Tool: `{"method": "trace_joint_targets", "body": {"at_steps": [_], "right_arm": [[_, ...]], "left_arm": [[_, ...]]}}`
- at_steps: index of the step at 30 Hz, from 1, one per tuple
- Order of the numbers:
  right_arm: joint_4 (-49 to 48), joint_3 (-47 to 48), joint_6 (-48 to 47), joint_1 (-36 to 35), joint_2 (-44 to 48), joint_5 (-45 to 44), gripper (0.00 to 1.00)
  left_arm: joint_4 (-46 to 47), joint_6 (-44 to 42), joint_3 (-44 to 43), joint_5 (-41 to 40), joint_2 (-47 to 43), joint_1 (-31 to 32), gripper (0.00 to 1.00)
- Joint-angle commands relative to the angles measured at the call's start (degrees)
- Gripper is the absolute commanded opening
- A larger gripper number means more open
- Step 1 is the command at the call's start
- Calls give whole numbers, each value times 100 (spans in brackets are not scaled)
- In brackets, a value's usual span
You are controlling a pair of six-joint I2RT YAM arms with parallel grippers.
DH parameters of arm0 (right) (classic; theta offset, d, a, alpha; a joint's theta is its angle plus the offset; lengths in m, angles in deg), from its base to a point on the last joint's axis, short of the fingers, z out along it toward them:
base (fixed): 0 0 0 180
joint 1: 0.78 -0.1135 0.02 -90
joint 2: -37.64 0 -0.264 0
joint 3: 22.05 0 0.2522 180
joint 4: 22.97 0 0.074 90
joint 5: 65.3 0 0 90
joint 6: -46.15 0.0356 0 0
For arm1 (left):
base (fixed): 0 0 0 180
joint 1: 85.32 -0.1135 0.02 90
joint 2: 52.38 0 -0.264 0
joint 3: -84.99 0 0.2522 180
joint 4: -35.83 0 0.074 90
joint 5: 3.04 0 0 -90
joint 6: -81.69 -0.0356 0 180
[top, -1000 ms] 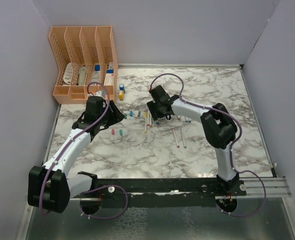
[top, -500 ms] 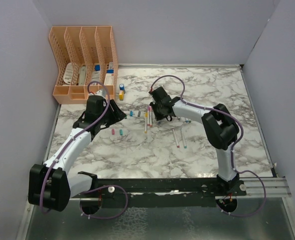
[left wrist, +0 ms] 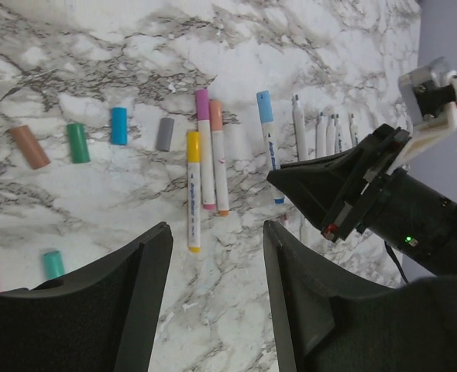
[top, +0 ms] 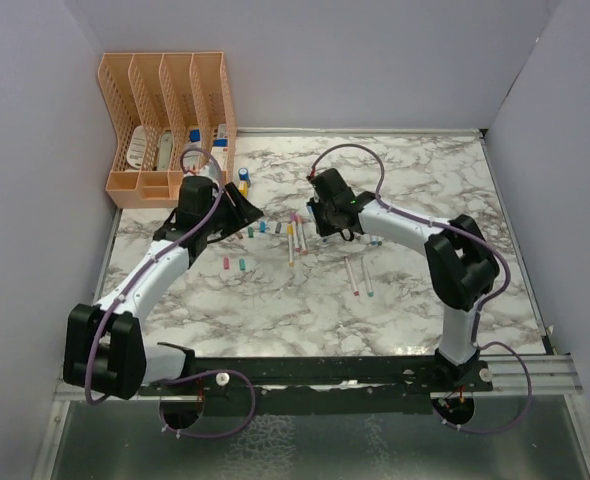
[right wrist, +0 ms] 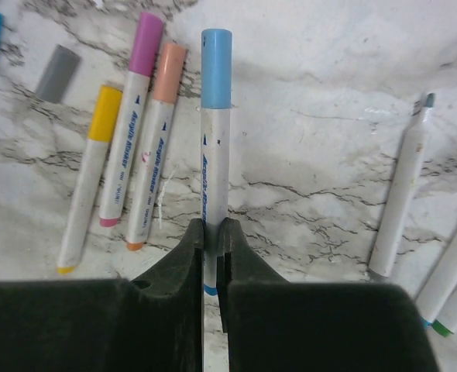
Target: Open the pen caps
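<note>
Several capped pens lie side by side mid-table: yellow (left wrist: 193, 186), pink (left wrist: 205, 147) and orange (left wrist: 218, 155). My right gripper (right wrist: 211, 226) is shut on the white barrel of the blue-capped pen (right wrist: 213, 170), whose blue cap (right wrist: 216, 68) is still on at the far end. My left gripper (left wrist: 213, 256) hangs open over bare marble just short of the pens, holding nothing. Loose pen caps lie to its left: brown (left wrist: 29, 146), green (left wrist: 77, 142), blue (left wrist: 118, 125), grey (left wrist: 165, 133), teal (left wrist: 53, 263). From above, both grippers flank the pens (top: 295, 235).
Uncapped white barrels (right wrist: 403, 194) lie right of the held pen, with more (top: 360, 275) nearer the front. An orange file organiser (top: 165, 125) stands at the back left, a small blue-and-yellow bottle (top: 243, 180) beside it. Walls enclose the table on three sides.
My right gripper has closed on the blue-capped pen's barrel after shifting slightly right. My left arm has swung forward and right, toward the row of pens, still open.
</note>
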State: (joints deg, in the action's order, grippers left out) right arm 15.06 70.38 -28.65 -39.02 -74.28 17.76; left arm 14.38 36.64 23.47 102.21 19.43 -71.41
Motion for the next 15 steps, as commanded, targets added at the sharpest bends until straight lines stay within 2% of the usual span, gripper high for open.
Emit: {"method": "trace_joint_targets", "body": {"at_steps": [1,9,15], "right_arm": [[-189,-15,-224,38,651,-14,1],[-377,-306,-604,-7,982,654,1],[-552,-544,-556,-51,1205,1008,1]], "left_arm": [[606,331,-292,260,358,211,54],[1134,536,-810,13,1286,805,53],[1501,742,-1050,-4,1800,975,52]]}}
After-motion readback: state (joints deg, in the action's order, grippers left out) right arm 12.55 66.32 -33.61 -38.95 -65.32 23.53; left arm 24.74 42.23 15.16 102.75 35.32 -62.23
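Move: The light-blue cap sits on the pen my right hand already holds. From my left hand it is about 12 cm to the right, 8 cm ahead and 13 cm below. On the table, some 16 cm below that hand, the yellow pen lies 7 cm right and 2 cm back, the salmon pen 9 cm right and 2 cm ahead, and the loose grey cap 3 cm right and 3 cm ahead. From my right hand the blue cap lies 7 cm ahead and 3 cm left, about level. I sweep my left hand about 8 cm to the right and some 3 cm forward, high over the yellow and salmon pens, towards the blue cap, jaws staying half open. My right hand keeps its pinch on the pen's body, lifts nearly 6 cm, then eases back a little and sinks about 1 cm, turning slightly counter-clockwise. ##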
